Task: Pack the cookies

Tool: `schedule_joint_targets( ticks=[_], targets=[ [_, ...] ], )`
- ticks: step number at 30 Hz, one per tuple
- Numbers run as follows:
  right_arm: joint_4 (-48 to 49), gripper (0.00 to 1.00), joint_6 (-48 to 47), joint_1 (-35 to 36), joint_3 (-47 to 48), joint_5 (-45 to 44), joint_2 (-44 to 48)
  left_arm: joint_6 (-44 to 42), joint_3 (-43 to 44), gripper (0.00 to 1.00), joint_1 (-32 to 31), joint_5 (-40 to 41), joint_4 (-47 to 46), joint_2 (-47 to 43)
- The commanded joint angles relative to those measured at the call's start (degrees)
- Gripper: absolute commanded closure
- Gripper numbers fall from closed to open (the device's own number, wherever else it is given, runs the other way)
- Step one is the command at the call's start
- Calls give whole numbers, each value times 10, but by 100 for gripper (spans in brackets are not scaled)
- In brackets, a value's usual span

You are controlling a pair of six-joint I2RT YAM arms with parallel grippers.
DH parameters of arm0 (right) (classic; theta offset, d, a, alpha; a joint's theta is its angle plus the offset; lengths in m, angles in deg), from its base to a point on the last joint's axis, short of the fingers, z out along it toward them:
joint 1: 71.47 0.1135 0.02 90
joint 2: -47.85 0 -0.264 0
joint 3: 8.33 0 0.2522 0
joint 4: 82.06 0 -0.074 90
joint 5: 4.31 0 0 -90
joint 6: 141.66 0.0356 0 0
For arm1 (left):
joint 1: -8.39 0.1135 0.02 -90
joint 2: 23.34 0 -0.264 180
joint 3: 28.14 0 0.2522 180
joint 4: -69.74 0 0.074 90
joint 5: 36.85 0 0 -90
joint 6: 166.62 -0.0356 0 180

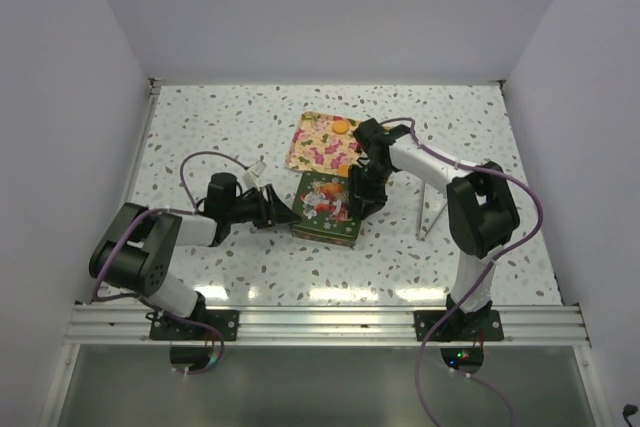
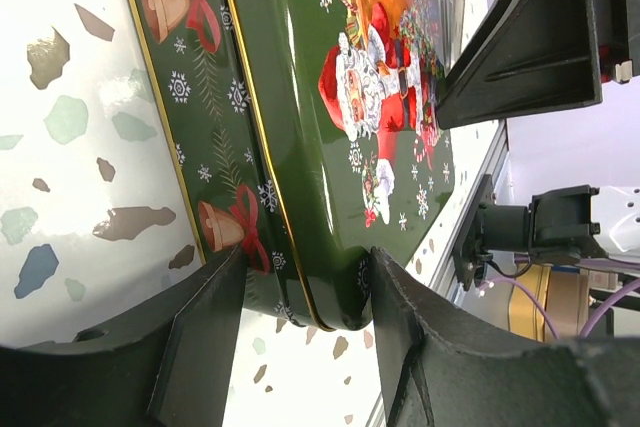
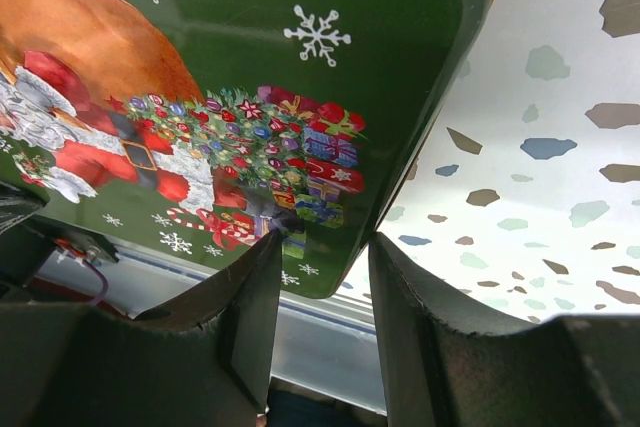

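Observation:
A green Christmas tin (image 1: 325, 209) with a Santa lid stands mid-table. My left gripper (image 1: 284, 213) comes at it from the left. In the left wrist view the tin's near corner (image 2: 300, 197) sits between that gripper's (image 2: 305, 269) fingers, one against the lid top and one against the bell-printed side. My right gripper (image 1: 358, 199) is at the tin's right edge. The right wrist view has it (image 3: 322, 242) part open at the lid's edge (image 3: 330, 257), one finger on the printed face and the other outside the rim. Two orange cookies lie on a flowered sheet (image 1: 320, 145) behind the tin.
A thin metal tool (image 1: 426, 209) lies right of the tin beside the right arm. White walls close in the speckled table (image 1: 200, 127) on three sides. An aluminium rail (image 1: 320, 322) runs along the near edge.

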Motion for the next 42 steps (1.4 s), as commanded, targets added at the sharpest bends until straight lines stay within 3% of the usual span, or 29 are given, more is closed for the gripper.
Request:
schedule_joint_targets(
  ticks=[1, 4, 5, 14, 19, 27, 31, 35, 42],
  targets=[
    [35, 57, 6, 10, 1, 1, -15, -50, -41, 100, -16, 86, 149, 30],
    [33, 56, 6, 11, 12, 2, -15, -57, -32, 64, -15, 107, 197, -14],
    [31, 55, 7, 11, 15, 2, -13, -59, -23, 47, -13, 119, 225, -27],
    [24, 45, 12, 11, 34, 1, 7, -70, 55, 0, -4, 153, 363, -125],
    [12, 33, 8, 11, 47, -6, 26, -72, 98, 0, -3, 173, 423, -164],
    [-38, 5, -1, 11, 87, -47, 74, -70, 186, 0, 1, 212, 504, -222],
    [-52, 1, -9, 11, 115, -49, 121, -69, 237, 0, 1, 251, 554, -245],
    [-5, 1, -29, 11, 105, -8, 203, -69, 276, 0, 1, 317, 571, -279],
    [91, 1, -22, 11, 14, 43, 433, -40, 269, 0, 1, 472, 545, -354]
  ],
)
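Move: My left hand is at the closed tin's near left corner, with the tin's middle some 7 cm to its right, 3 cm ahead and a couple of centimetres below. From my right hand, at the tin's right edge, that middle lies about 6 cm left, 2 cm ahead and 3 cm below. The cookie board lies about 14 cm ahead and 3 cm left of my right hand, the tongs some 17 cm to its right and 2 cm ahead, both about 6 cm lower. I let go of the tin with both hands. My left fingers spread wide as I ease them some 4 cm left off the corner, then I lift that hand about 15 cm, drifting farther left and forward and turning it counter-clockwise. My right fingers open at the lid's edge, creep a little forward, then rise quickly, over 20 cm in all, their tips swinging forward and leftward. ##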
